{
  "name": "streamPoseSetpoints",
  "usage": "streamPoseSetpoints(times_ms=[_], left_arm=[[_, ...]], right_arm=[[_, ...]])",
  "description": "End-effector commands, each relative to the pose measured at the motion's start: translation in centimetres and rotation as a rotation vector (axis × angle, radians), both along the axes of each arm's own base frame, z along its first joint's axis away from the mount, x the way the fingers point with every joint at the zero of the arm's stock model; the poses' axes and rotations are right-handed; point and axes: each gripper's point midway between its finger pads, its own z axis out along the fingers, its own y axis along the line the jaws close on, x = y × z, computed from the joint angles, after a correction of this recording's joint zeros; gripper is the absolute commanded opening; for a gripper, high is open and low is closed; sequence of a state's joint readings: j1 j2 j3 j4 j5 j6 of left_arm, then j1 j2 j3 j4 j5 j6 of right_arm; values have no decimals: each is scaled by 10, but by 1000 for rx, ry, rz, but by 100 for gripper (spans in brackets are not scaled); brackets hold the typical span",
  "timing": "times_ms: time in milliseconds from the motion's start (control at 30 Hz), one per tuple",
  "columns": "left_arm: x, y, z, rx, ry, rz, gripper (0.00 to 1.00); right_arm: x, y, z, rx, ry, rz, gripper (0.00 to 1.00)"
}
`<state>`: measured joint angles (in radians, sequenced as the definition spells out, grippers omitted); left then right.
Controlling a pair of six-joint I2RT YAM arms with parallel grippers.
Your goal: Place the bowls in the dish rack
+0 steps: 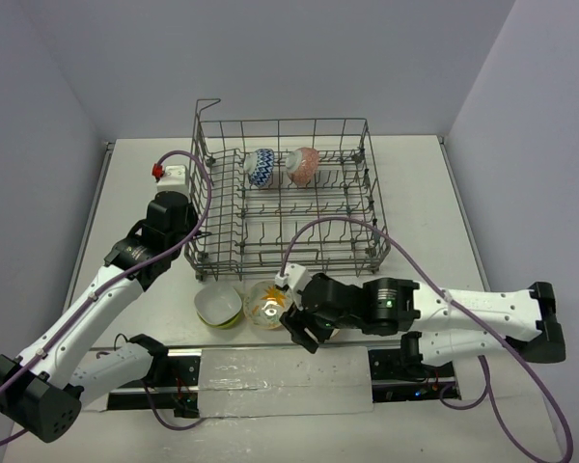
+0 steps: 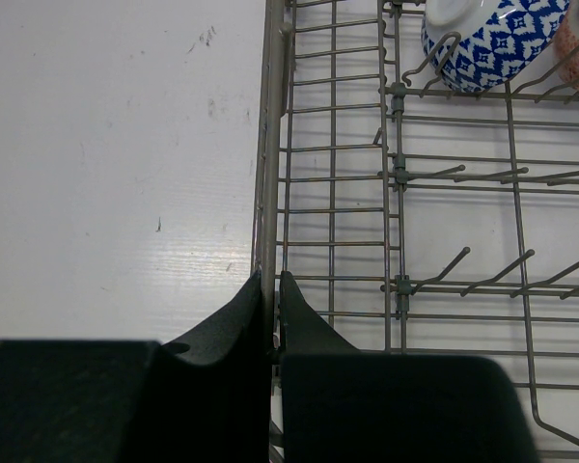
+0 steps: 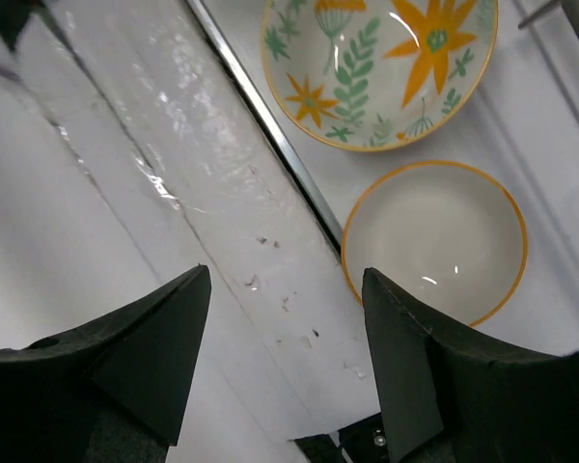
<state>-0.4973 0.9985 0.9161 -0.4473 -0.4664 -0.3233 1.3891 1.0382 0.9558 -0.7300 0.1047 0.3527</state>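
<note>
The dish rack (image 1: 285,198) stands in the middle of the table. At its far end a blue-white bowl (image 1: 260,166) (image 2: 492,39) and a red-orange bowl (image 1: 303,164) rest among the tines. My left gripper (image 1: 193,253) (image 2: 270,289) is shut on the rack's left rim wire. In front of the rack sit a lime-green bowl (image 1: 218,306) (image 3: 434,241) with a white inside and a yellow-floral bowl (image 1: 267,305) (image 3: 381,68). My right gripper (image 1: 294,326) (image 3: 288,289) hovers open just near of them, over a white strip, with nothing between its fingers.
A small white box with a red cable plug sits on my left arm's wrist beside the rack. Purple cables (image 1: 318,227) loop over the rack's near side. A white taped strip (image 1: 280,371) and a metal rail run along the table's near edge.
</note>
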Motion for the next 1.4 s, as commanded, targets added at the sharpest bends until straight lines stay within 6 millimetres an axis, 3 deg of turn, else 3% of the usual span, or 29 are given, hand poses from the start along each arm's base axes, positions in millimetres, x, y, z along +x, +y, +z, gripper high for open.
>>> streamPoseSetpoints(times_ms=[0, 733, 800, 833, 900, 1067, 1233, 1367], left_arm=[[-5, 11, -3, 41, 22, 22, 0], [-6, 7, -4, 31, 24, -2, 0], [-6, 6, -5, 31, 27, -6, 0], [-6, 6, -5, 30, 26, -6, 0], [-6, 7, -3, 31, 21, -4, 0], [-6, 6, -4, 27, 26, -10, 0], [-6, 4, -4, 24, 26, -15, 0], [-7, 4, -3, 25, 24, -16, 0]], right_arm=[[7, -10, -17, -109, -15, -82, 72], [12, -7, -113, -331, 32, -168, 60], [9, -6, -122, -344, 49, -164, 56], [8, -6, -124, -349, 53, -163, 46], [9, -4, -126, -344, 57, -169, 28], [7, -1, -120, -313, 61, -168, 20], [7, -4, -111, -304, 60, -172, 0], [-5, -2, -98, -260, 113, -128, 0]])
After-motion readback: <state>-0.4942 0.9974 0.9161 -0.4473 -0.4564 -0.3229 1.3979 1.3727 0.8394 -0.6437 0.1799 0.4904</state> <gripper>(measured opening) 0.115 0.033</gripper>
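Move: The right hand's open fingers are above the near side of the cream bowl; its middle lies about 6 cm ahead, 3 cm to the right and some 14 cm below. The flower bowl stands about 9 cm ahead and 9 cm left of that hand, and the white bowl roughly 9 cm ahead and 22 cm left. From the left hand, the cream bowl lies around 19 cm back, 26 cm right and 19 cm below. The right hand pinches the near rim of the cream bowl, slightly left of its middle, one finger inside and one outside. To get there it sinks almost straight down about 13 cm, its fingers tipping some 20 degrees steeper, and narrows a little on the way. Near the bottom the fingers shut onto the rim, then the hand eases up about 1 cm. ##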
